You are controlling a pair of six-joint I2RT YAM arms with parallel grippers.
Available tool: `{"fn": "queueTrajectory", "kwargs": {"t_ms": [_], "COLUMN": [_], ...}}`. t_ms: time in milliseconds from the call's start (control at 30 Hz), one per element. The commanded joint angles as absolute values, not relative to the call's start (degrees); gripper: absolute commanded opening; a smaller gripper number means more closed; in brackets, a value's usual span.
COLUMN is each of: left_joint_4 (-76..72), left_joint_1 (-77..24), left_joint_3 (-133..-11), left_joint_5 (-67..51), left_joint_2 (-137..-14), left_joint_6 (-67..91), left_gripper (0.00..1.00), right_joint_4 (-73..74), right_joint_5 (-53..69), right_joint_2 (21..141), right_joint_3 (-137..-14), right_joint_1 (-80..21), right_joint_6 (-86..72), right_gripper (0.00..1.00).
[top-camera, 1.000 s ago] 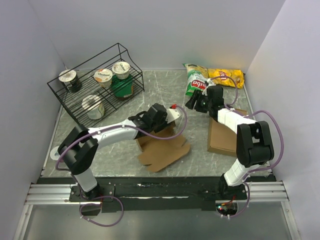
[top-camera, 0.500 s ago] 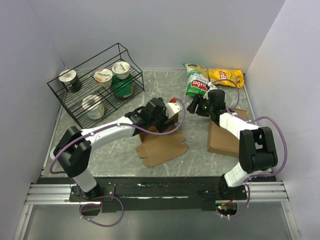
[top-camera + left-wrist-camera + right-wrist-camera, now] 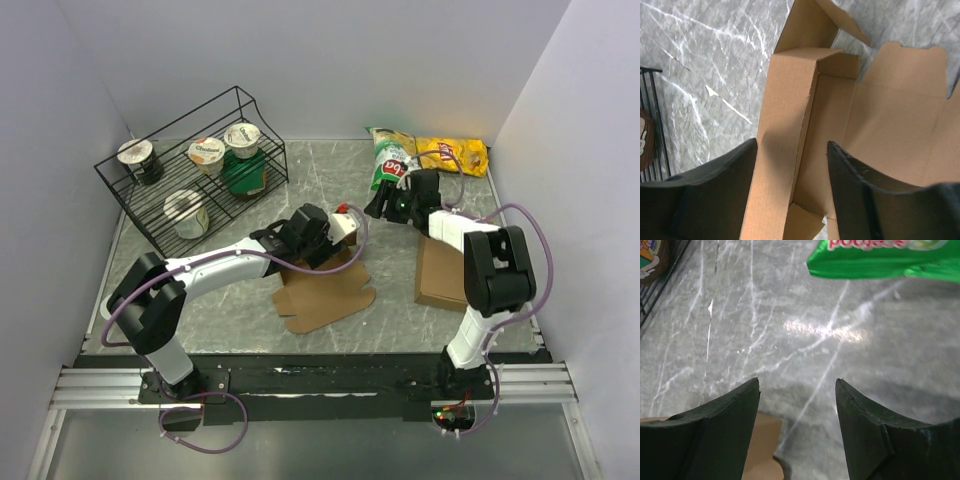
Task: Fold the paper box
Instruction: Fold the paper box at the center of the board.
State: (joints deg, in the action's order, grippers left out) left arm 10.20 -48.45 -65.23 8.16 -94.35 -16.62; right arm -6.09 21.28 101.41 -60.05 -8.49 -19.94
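Note:
The paper box (image 3: 325, 292), a brown die-cut blank, lies mid-table with one side wall folded up. My left gripper (image 3: 330, 238) hangs over its far edge. In the left wrist view the box (image 3: 890, 115) fills the middle and right of the frame, and the left gripper (image 3: 792, 145) stands open astride the raised wall, whose crease runs between the fingers. My right gripper (image 3: 385, 205) hovers open to the right of the box, near the green bag. In its own view the right gripper (image 3: 797, 382) has only bare table between its fingers, and a brown cardboard corner (image 3: 762, 437) shows at the lower left.
A black wire rack (image 3: 150, 195) with yogurt cups stands at the back left, and its edge (image 3: 650, 125) shows in the left wrist view. A green snack bag (image 3: 390, 160) (image 3: 880, 257) and a yellow one (image 3: 452, 155) lie at the back right. A plain cardboard slab (image 3: 445, 275) lies at the right.
The left jaws opened wider and then narrowed over the raised wall, shifting the box slightly. The right gripper moved left, towards the green bag, still open.

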Motion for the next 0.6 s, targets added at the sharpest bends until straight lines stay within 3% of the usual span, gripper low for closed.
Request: {"fn": "queueTrajectory", "kwargs": {"t_ms": [0,433,567], "left_joint_4": [6.6,6.4,7.0], "left_joint_1": [-48.4,-49.6,-50.3], "left_joint_3": [-64.0,-64.1,-64.7], "left_joint_5": [10.7,13.2,14.7], "left_joint_2": [-93.8,-96.1,-97.4], "left_joint_6": [-16.6,-16.3,-16.3], "left_gripper": [0.58,0.44,0.35], "right_joint_4": [-9.4,-16.8,-18.5], "right_joint_5": [27.4,36.5,36.9], "right_joint_2": [104.8,102.4,99.9], "right_joint_3": [-64.4,-52.7,-48.6], "right_joint_1": [-8.9,-10.5,-10.5], "right_joint_6": [-21.4,-25.9,-29.6], "right_gripper": [0.7,0.66,0.65]}}
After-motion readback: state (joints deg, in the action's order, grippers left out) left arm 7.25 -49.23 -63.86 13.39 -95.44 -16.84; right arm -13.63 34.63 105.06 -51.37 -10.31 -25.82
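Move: The cardboard side wall stands between the left hand's open fingers, about 1 cm ahead, 1 cm left and 1 cm below. Its upright end flap is roughly 5 cm ahead, 6 cm right and slightly lower; the flat open panels are 8 cm back, 2 cm right. From the right hand that flap is about 8 cm back, 7 cm left and 4 cm down, with the green chip bag 10 cm ahead, 5 cm right, and the closed brown box 12 cm back, 14 cm right. Bring the right gripper left first, then back and down, about 8 cm in all, towards the upright end flap, fingers staying open while the wrist rolls left-side-up, tips down and swings counter-clockwise, some 15 degrees overall. Meanwhile hold the left hand nearly in place, easing about 1 cm onto the side wall and closing its fingers from both sides to pinch it. ##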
